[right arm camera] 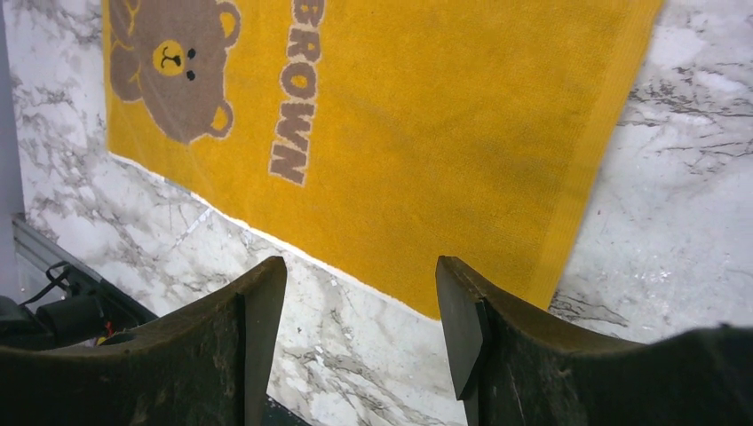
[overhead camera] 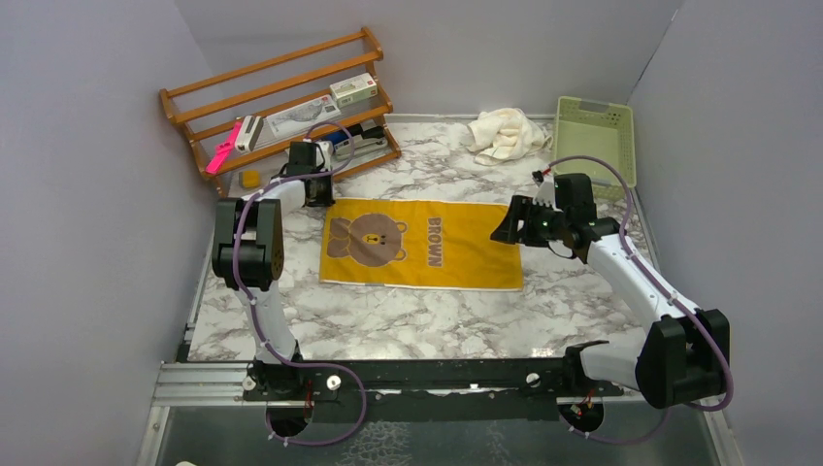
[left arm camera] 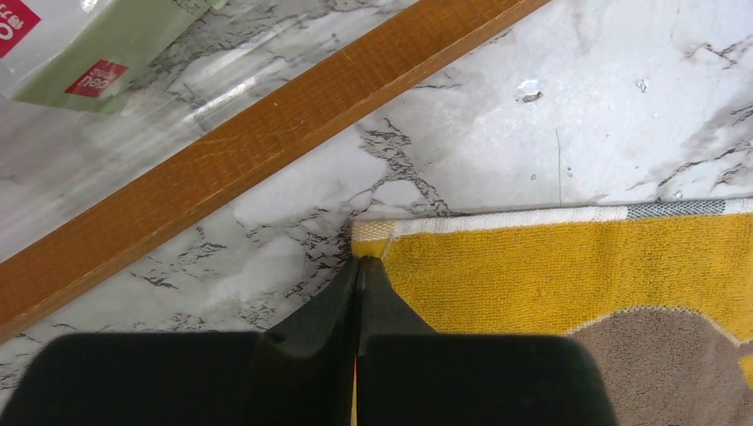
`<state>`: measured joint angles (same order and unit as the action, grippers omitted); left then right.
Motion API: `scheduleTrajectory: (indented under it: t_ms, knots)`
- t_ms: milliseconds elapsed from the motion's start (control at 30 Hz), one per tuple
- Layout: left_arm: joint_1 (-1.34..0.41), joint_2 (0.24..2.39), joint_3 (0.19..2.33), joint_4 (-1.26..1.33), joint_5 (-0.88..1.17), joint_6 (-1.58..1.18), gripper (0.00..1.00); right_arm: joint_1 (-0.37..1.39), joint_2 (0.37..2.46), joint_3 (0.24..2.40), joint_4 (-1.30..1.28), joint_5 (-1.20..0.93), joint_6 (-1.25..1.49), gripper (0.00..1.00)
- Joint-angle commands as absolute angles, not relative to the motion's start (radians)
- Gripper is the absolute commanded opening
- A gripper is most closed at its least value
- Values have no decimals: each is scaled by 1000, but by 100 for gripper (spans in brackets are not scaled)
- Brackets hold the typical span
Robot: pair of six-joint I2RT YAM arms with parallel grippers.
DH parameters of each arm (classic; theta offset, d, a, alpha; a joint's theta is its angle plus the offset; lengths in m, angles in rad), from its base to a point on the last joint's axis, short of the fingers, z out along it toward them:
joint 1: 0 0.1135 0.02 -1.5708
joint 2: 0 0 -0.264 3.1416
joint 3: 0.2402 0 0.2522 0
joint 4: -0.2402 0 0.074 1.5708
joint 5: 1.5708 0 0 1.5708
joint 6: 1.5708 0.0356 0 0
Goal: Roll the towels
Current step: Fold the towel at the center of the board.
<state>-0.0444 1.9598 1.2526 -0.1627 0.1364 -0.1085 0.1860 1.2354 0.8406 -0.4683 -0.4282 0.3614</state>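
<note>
A mustard-yellow towel (overhead camera: 422, 243) with a brown bear and the word BROWN lies flat in the middle of the marble table. My left gripper (overhead camera: 318, 199) sits at its far left corner. In the left wrist view the jaws (left arm camera: 359, 259) are pressed together at that corner of the yellow towel (left arm camera: 550, 266), with a sliver of yellow cloth between them. My right gripper (overhead camera: 507, 228) hovers at the towel's right edge. Its jaws (right arm camera: 360, 275) stand open and empty over the yellow towel's (right arm camera: 426, 133) right end. A cream towel (overhead camera: 505, 134) lies crumpled at the back.
A wooden rack (overhead camera: 281, 97) holding small packets stands at the back left; its lower rail (left arm camera: 266, 142) runs close to my left gripper. A pale green basket (overhead camera: 594, 136) sits at the back right, next to the cream towel. Grey walls enclose the table.
</note>
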Motion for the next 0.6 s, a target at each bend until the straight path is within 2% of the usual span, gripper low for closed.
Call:
scheduleTrajectory:
  t_ms: [0, 333, 567]
  knots:
    - [-53, 2003, 1250, -222, 76, -74, 0, 181, 1236, 873, -393, -352, 369, 64]
    - [-54, 1798, 1202, -215, 54, -77, 0, 180, 1515, 1071, -277, -144, 429, 68]
    - [-53, 1784, 1191, -200, 58, -85, 0, 173, 1724, 1163, -247, -52, 387, 63]
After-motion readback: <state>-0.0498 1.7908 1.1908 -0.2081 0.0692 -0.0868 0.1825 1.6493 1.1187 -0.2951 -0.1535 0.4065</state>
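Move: The left hand already has the yellow towel's far left corner between its fingers; the near left corner lies about 23 cm back, level sideways and 2 cm lower, and the wooden rack's near bar runs some 6 cm ahead, its middle 2 cm left. For the open right hand, the yellow towel's far right corner is about 17 cm ahead, 3 cm right and 11 cm below. The white towel lies roughly 21 cm beyond that corner, level sideways with it. The right hand swings forward some 12 cm above the yellow towel towards its far right corner, drifting slightly right, turning about 10 degrees clockwise and, after a slight rise, starting to dip as its fingers stay open. The left hand keeps the far left corner pinched, then draws it back a little and lifts it about 4.5 cm, also easing slightly left. ##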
